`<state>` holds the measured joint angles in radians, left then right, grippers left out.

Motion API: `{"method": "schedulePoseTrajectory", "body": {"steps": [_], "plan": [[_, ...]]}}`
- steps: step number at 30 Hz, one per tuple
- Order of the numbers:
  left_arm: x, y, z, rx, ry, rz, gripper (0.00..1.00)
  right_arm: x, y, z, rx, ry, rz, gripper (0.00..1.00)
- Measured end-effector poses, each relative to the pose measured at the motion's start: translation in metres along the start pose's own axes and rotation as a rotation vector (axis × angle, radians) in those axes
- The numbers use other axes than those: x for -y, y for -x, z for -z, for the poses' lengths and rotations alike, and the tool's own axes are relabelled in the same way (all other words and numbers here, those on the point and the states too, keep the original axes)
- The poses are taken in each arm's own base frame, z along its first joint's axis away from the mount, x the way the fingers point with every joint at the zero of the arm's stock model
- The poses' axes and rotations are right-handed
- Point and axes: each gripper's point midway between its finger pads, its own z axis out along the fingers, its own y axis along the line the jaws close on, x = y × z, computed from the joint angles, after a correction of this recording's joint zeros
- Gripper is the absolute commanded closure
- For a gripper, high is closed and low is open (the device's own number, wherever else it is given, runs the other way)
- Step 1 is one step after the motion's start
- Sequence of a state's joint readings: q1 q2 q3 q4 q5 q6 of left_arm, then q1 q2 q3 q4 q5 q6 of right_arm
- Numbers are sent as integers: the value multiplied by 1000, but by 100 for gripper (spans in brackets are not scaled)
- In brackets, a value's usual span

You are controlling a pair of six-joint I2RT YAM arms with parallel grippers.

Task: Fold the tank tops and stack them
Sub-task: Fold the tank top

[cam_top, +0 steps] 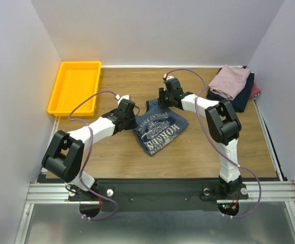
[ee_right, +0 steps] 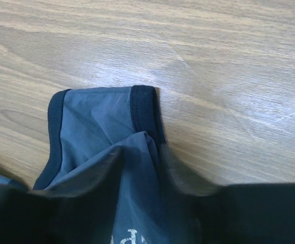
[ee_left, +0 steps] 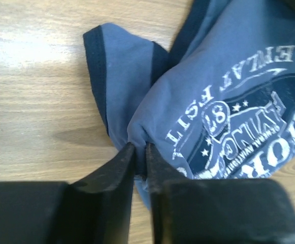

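Observation:
A slate-blue tank top (cam_top: pixel 160 131) with pale lettering lies crumpled mid-table, lettering face up. My left gripper (cam_top: pixel 135 120) is at its left edge. In the left wrist view the gripper (ee_left: pixel 140 147) is shut on a bunched fold of the blue cloth (ee_left: pixel 223 101). My right gripper (cam_top: pixel 162 101) is at the top's far edge. In the right wrist view a ridge of the cloth (ee_right: pixel 96 117) with dark trim lies between that gripper's (ee_right: pixel 139 147) fingers. At the back right is a pile: a mauve-pink top (cam_top: pixel 231 81) over a navy one (cam_top: pixel 243 96), with maroon (cam_top: pixel 256 90) showing beside it.
A yellow plastic tray (cam_top: pixel 75 86) sits at the back left against the wall. White walls close in the table on the left, back and right. Bare wood (cam_top: pixel 188 157) shows in front of the blue top.

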<state>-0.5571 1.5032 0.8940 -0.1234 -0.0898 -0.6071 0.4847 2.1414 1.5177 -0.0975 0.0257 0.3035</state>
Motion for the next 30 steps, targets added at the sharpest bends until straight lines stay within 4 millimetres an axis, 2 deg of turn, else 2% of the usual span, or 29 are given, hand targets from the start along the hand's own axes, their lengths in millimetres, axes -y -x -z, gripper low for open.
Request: {"method": "schedulePoseTrajectory", "body": {"steps": [2, 3, 4, 9, 12, 17, 22, 26, 30], "plan": [[-3, -3, -3, -8, 13, -3, 89, 0, 0, 0, 0, 0, 0, 72], [-4, -4, -5, -11, 17, -4, 98, 0, 0, 0, 0, -1, 0, 76], [-4, -4, -5, -11, 20, -4, 100, 0, 0, 0, 1, -1, 2, 79], [-4, -3, -5, -5, 22, -9, 100, 5, 4, 7, 16, -28, 3, 91], [1, -2, 0, 5, 9, -18, 100, 10, 11, 18, 40, -63, 4, 96], [17, 12, 22, 62, -55, -24, 100, 14, 33, 50, 112, -94, 2, 98], [28, 28, 45, 121, -96, -18, 100, 8, 65, 79, 215, -84, -5, 100], [27, 35, 49, 136, -78, -8, 100, 4, 76, 83, 263, -68, -10, 100], [24, 41, 53, 149, -48, 5, 100, 7, 66, 78, 267, -65, -11, 100]]}}
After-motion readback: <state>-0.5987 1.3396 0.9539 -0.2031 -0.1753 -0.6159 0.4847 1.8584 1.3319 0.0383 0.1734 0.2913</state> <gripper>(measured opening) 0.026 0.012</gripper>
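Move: The tank top's near fold lies right at the left gripper's half-closed fingertips, about 1 cm below. The near strap flap is some 4 cm ahead of that hand, and the white lettering is roughly 4 cm back and 11 cm to its right. The right gripper straddles the tank top's far fold, again about 1 cm below it; from there the far strap flap is around 4 cm left and 1 cm ahead, and the lettering about 13 cm back. Close both grippers on the tank top, dipping the left just under 1 cm as it pinches the near fold while the right shuts on the far fold. Then raise both off the table, the left about 7 cm, the right some 10 cm and 3 cm to its right, away from the left gripper, tipping the right fingers upward about 15 degrees. ##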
